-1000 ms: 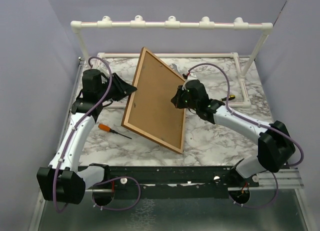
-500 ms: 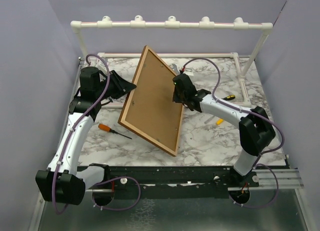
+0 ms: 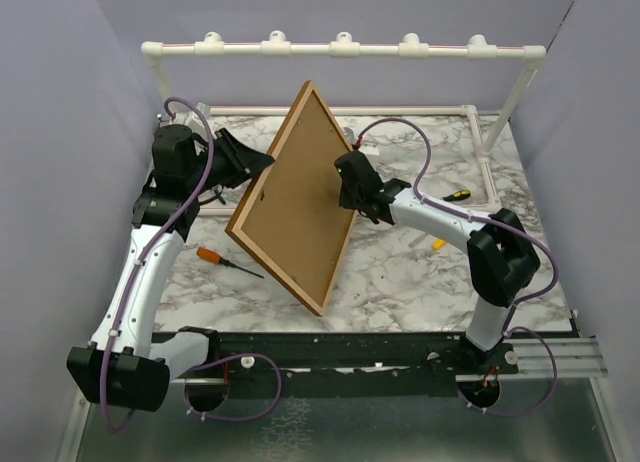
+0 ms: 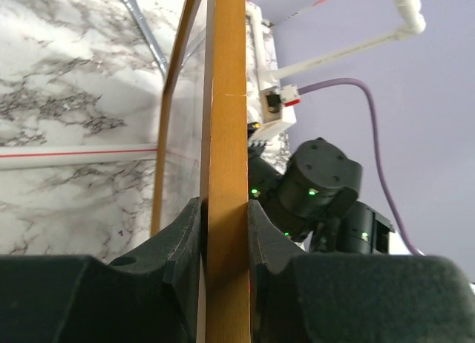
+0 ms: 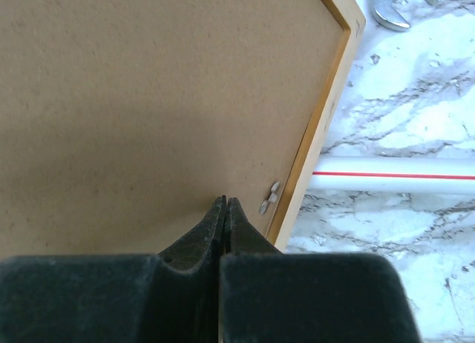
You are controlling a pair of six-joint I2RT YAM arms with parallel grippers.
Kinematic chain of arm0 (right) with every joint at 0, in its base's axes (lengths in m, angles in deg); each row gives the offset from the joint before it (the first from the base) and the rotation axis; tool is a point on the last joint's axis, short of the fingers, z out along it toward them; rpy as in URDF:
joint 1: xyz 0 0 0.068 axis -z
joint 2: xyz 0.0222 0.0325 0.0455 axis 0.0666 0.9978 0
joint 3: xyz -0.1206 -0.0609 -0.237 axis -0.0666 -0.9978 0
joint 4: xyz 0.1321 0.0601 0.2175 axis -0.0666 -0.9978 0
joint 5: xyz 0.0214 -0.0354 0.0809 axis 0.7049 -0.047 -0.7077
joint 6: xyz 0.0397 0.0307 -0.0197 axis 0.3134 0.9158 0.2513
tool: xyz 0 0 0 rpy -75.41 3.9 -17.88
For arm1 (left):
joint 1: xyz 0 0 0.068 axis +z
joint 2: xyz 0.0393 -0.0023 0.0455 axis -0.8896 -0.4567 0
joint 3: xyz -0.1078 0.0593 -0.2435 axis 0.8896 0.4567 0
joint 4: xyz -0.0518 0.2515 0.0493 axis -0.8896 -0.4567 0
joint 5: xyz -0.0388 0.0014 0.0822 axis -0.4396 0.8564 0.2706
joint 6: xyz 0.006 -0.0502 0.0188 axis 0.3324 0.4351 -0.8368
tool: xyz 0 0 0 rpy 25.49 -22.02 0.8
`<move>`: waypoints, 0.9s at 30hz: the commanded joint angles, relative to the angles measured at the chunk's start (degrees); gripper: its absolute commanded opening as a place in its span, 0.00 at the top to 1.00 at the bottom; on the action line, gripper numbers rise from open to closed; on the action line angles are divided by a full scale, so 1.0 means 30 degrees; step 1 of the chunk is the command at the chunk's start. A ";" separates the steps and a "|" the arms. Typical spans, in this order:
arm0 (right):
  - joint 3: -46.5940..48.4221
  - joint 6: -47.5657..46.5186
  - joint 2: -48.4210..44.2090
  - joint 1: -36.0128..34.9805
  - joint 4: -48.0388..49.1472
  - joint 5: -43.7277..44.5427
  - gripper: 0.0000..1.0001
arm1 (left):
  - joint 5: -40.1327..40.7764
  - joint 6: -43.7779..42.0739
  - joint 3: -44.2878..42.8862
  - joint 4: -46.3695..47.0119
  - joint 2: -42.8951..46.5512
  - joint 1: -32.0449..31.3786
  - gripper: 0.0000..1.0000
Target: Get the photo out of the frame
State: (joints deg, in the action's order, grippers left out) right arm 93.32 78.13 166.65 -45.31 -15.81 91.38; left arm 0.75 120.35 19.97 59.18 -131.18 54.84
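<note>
The frame (image 3: 295, 197) stands tilted on one lower corner, its plain brown back toward the top camera. My left gripper (image 3: 262, 167) is shut on its left wooden edge. In the left wrist view that orange-brown edge (image 4: 226, 120) runs straight up between the two black fingers, and the left gripper (image 4: 225, 217) presses it from both sides. My right gripper (image 3: 346, 189) is shut and holds nothing. Its tips (image 5: 225, 202) rest against the backing board (image 5: 148, 98), beside a small metal tab (image 5: 269, 198) at the wooden border (image 5: 319, 128). The photo is hidden behind the board.
A white pipe rack (image 3: 340, 50) spans the back, with its base pipes on the marble table (image 3: 420, 282). An orange-handled screwdriver (image 3: 215, 255) lies left of the frame. A wrench (image 5: 393, 5) lies behind the frame, and a yellow-handled tool (image 3: 458, 194) lies to the right.
The frame has swung up steeper and shifted left, its top corner now higher. My right gripper followed leftward against the back. My left gripper kept its hold and rose slightly.
</note>
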 commanded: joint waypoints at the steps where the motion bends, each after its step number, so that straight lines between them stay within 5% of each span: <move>1: 0.1169 0.0468 0.0899 -0.0289 -0.0082 -0.0394 1.00 | -0.0954 0.1201 -0.2075 0.2635 0.0445 -0.0832 1.00; 12: 0.2558 0.1553 0.2003 -0.0288 -0.0197 -0.0752 0.99 | 0.2073 0.1132 -0.2122 0.2929 0.0137 -0.5617 1.00; 27: -0.3800 0.2753 -0.1299 0.0415 0.5885 -0.4357 0.99 | 0.3622 0.1623 0.1202 0.5288 -0.0759 -0.8364 1.00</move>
State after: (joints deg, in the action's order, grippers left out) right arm 85.08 85.43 166.10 -44.90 -4.88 83.12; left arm 9.40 125.02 21.13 73.25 -131.94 30.93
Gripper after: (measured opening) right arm 0.006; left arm 0.002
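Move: The left hand pinches the frame's raised left rim. The low right rim, over which it is being tipped, lies about 14 cm to its right, 4 cm back and 27 cm down; the pliers are 11 cm left and 9 cm ahead, the orange screwdriver 11 cm left and 11 cm back, both some 29 cm below. From the right hand, closed at the backing, the low rim is 2 cm right, 4 cm back and 5 cm down; the wrench lies some 19 cm ahead, 1 cm right, 8 cm below. Rightward in an arc, the left hand swings the raised rim over by about 12 cm, rising 6 cm, drawing back 5 and turning some 15 degrees clockwise; midway its fingers come off the rim and shut, and it sinks a little, closed tips at the rim. The right hand, still shut and braced against the backing near the low rim, eases left, then back and down about 3 cm. ##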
